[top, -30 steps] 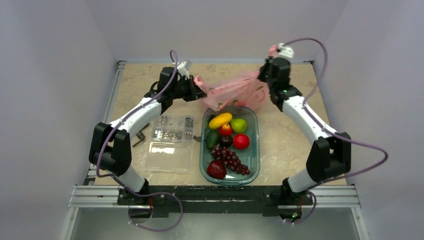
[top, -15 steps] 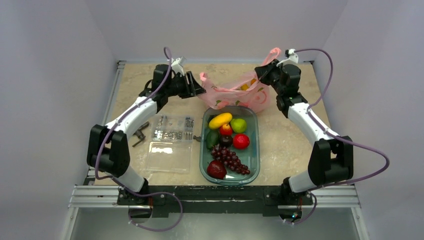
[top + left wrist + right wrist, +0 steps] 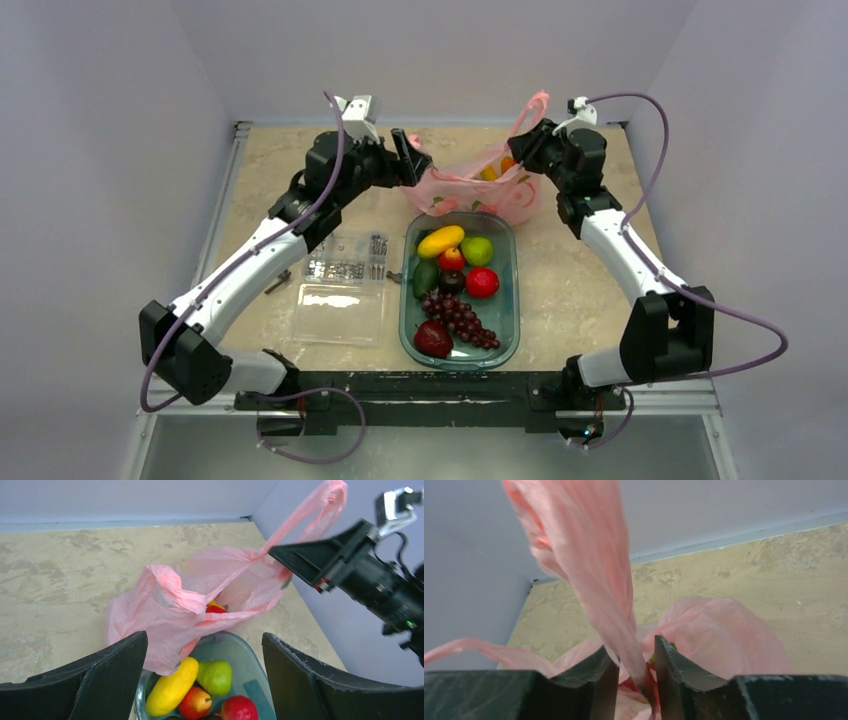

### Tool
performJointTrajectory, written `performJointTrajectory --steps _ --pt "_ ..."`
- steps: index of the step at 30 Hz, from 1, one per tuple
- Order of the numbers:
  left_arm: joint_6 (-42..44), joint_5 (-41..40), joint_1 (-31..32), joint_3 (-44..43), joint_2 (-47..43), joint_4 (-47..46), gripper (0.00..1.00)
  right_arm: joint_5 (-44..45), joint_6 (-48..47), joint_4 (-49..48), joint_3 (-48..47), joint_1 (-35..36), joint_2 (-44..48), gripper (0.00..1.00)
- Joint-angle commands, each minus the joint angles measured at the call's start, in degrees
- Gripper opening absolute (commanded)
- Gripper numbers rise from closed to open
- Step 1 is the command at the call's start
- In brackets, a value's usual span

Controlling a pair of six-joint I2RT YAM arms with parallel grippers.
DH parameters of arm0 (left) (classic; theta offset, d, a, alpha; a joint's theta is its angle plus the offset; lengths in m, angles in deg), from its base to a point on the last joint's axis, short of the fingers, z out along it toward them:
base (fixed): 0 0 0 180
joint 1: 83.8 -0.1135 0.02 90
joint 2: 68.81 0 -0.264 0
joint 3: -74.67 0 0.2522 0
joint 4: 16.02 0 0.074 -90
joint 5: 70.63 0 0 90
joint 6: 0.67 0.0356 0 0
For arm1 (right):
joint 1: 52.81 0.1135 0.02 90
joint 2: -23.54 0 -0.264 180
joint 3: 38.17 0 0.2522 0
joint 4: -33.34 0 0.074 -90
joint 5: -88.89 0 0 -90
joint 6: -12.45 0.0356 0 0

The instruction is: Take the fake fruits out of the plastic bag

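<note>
The pink plastic bag (image 3: pixel 470 190) lies slumped at the far end of the green tray, its mouth sagging open. Inside it, red and yellow fake fruits (image 3: pixel 216 608) show through the opening; the others are hidden by the plastic. My left gripper (image 3: pixel 410 155) hovers at the bag's left side, open wide with nothing between its fingers (image 3: pixel 100 680). My right gripper (image 3: pixel 528 140) is at the bag's right side. Its jaws stand slightly apart, and the bag's handle loop (image 3: pixel 594 565) runs up loosely between them.
The green tray (image 3: pixel 505 330) in front of the bag holds a yellow oval fruit (image 3: pixel 440 241), a green apple (image 3: pixel 477 250), a dark grape bunch (image 3: pixel 460 318) and other fruits. A clear box of small parts (image 3: pixel 345 258) lies left of the tray, its lid open.
My left gripper has opened and let go of the bag's left handle, which dropped onto the bag. The right jaws have parted slightly round the right handle. The bag has sagged.
</note>
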Motion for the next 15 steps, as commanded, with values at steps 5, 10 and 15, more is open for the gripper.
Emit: performJointTrajectory --steps 5,10,15 --pt "-5.06 -11.85 0.51 -10.75 9.29 8.19 0.83 6.01 -8.01 7.83 -4.48 0.45 5.09 0.58" --pt "-3.41 -11.01 0.55 -11.69 11.33 5.82 0.8 2.35 -14.64 8.84 -8.63 0.84 3.36 0.79" --pt "-0.3 -12.23 0.56 -15.53 13.88 6.73 0.85 2.18 -19.64 9.07 -16.19 1.63 -3.63 0.92"
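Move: The pink bag's left handle is about 6 cm ahead of the open left hand, neither left nor right of it, and 8 cm below. From that hand, the bag's middle is some 9 cm ahead, 11 cm to the right and 20 cm down, and the yellow fruit in the tray 2 cm ahead, 5 cm right and 28 cm down. The right handle runs between the right hand's fingertips, with an orange fruit inside the bag about 3 cm ahead, 2 cm left and 18 cm below. The right fingers let go of the bag's right handle, spreading almost fully as the hand eases back a centimetre and slightly right, then rises over 4 cm and rolls its left side down. The left hand, still wide open, reaches about 5 cm forward towards the left handle, then sinks as much, tipping down and swinging some 10 degrees counter-clockwise; no touch shows. ##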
